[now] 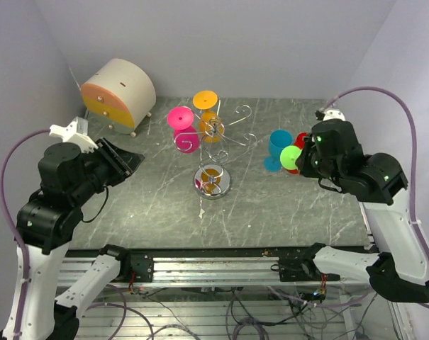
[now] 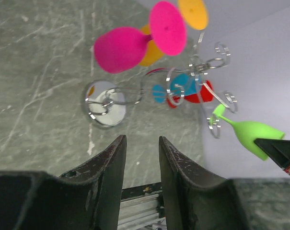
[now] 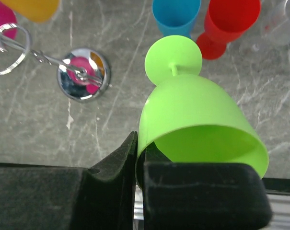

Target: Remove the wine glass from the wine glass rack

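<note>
The wine glass rack [image 1: 213,183], silver wire on a round chrome base, stands mid-table. A pink wine glass [image 1: 186,134] and an orange one [image 1: 208,113] hang from its curled arms. A green wine glass [image 1: 291,157] is off the rack, to its right, held above the table. My right gripper [image 3: 137,143] is shut on the green glass [image 3: 197,115] at its bowl rim, one finger inside and one outside, foot pointing away. My left gripper [image 2: 141,140] is open and empty, left of the rack base [image 2: 105,109].
A blue glass [image 1: 278,149] and a red glass [image 1: 299,139] stand on the table just beyond the green one. A round beige box with orange drawer fronts [image 1: 118,92] sits at the back left. Walls close in on the left, back and right.
</note>
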### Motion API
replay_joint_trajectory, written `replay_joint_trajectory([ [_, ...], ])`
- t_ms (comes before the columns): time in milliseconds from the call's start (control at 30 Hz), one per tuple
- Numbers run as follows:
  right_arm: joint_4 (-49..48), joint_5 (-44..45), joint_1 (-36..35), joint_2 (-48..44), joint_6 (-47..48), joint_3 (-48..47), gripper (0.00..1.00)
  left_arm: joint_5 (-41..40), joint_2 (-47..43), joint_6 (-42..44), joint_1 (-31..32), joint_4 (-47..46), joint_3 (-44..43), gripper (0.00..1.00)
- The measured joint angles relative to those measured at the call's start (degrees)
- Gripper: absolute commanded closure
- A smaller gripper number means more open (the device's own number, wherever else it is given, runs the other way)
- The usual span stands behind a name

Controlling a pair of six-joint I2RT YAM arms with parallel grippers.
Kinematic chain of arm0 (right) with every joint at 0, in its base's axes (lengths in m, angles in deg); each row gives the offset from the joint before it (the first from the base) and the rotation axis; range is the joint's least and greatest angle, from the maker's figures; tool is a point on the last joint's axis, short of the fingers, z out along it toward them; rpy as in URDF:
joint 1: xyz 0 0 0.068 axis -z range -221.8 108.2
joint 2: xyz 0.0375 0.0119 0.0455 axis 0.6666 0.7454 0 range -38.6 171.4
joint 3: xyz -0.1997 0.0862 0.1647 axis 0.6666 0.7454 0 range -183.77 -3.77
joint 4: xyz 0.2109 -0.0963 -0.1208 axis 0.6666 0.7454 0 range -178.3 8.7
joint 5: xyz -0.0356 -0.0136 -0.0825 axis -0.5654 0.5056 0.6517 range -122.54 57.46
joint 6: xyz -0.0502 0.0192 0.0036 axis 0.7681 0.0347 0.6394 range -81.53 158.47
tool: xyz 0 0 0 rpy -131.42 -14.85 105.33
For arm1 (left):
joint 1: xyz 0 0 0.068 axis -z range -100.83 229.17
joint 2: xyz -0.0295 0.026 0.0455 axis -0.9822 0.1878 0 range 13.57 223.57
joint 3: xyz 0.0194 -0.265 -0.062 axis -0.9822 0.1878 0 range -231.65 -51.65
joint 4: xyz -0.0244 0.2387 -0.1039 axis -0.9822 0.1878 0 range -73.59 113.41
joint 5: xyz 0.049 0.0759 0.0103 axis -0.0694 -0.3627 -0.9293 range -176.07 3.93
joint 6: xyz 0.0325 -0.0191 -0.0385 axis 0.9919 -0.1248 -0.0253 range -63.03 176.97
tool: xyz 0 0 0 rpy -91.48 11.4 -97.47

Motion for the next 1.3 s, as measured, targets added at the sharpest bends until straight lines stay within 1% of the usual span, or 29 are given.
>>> replay_joint_trajectory([
  [200, 2.1, -0.7, 0.0, 1.4, 0.0, 6.1, 1.00, -1.8, 2.5, 2.9, 0.0, 3.8, 0.7, 0.57],
  [300, 1.8, -0.4, 0.0, 3.8, 0.7, 9.2, 1.00, -2.1, 2.3, 3.5, 0.0, 4.0, 1.7, 0.57],
  [400, -0.2, -1.9, 1.0, 6.8, 2.8, 11.9, 1.00, -2.1, 1.9, 3.7, 0.0, 4.0, 2.8, 0.57],
  [533, -4.2, -6.1, 5.5, 10.9, 6.5, 14.2, 1.00, -2.0, 1.9, 3.9, 0.0, 4.0, 3.8, 0.57],
  [667, -8.8, -12.0, 13.1, 13.0, 10.4, 16.1, 1.00, -2.1, 1.6, 4.4, 0.0, 4.0, 3.9, 0.57],
  [767, -11.1, -15.3, 16.6, 14.5, 12.6, 16.9, 1.00, -2.5, 1.0, 4.8, 0.0, 4.0, 3.9, 0.57],
  [1000, -15.0, -20.7, 17.2, 18.2, 15.1, 20.5, 1.00, -3.1, 0.6, 5.4, 0.0, 4.2, 4.7, 0.57],
  [1300, -17.2, -19.9, 17.2, 19.2, 15.4, 23.9, 1.00, -4.0, 0.1, 5.9, 0.0, 4.4, 5.7, 0.58],
])
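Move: The right hand already holds the green wine glass by its rim, foot slanting forward. The bare spot it is taken to lies about 7 cm ahead, 3 cm to the right and some 35 cm below. The blue glass stands about 15 cm ahead and 2 cm right, the red one 15 cm ahead and 9 cm right. The rack's base is 8 cm ahead and 20 cm left. From the left hand that spot is about 9 cm ahead, 43 cm right and 39 cm below. Still pinching the green glass's bowl wall at the rim, the right hand lowers it some 20 cm towards the bare table on the near side of the blue and red glasses. It sinks straight at first, then also eases forward about 7 cm, the wrist tipping fingers-down about 30 degrees and the descent slowing at the end. The empty left hand sinks about 6 cm. ##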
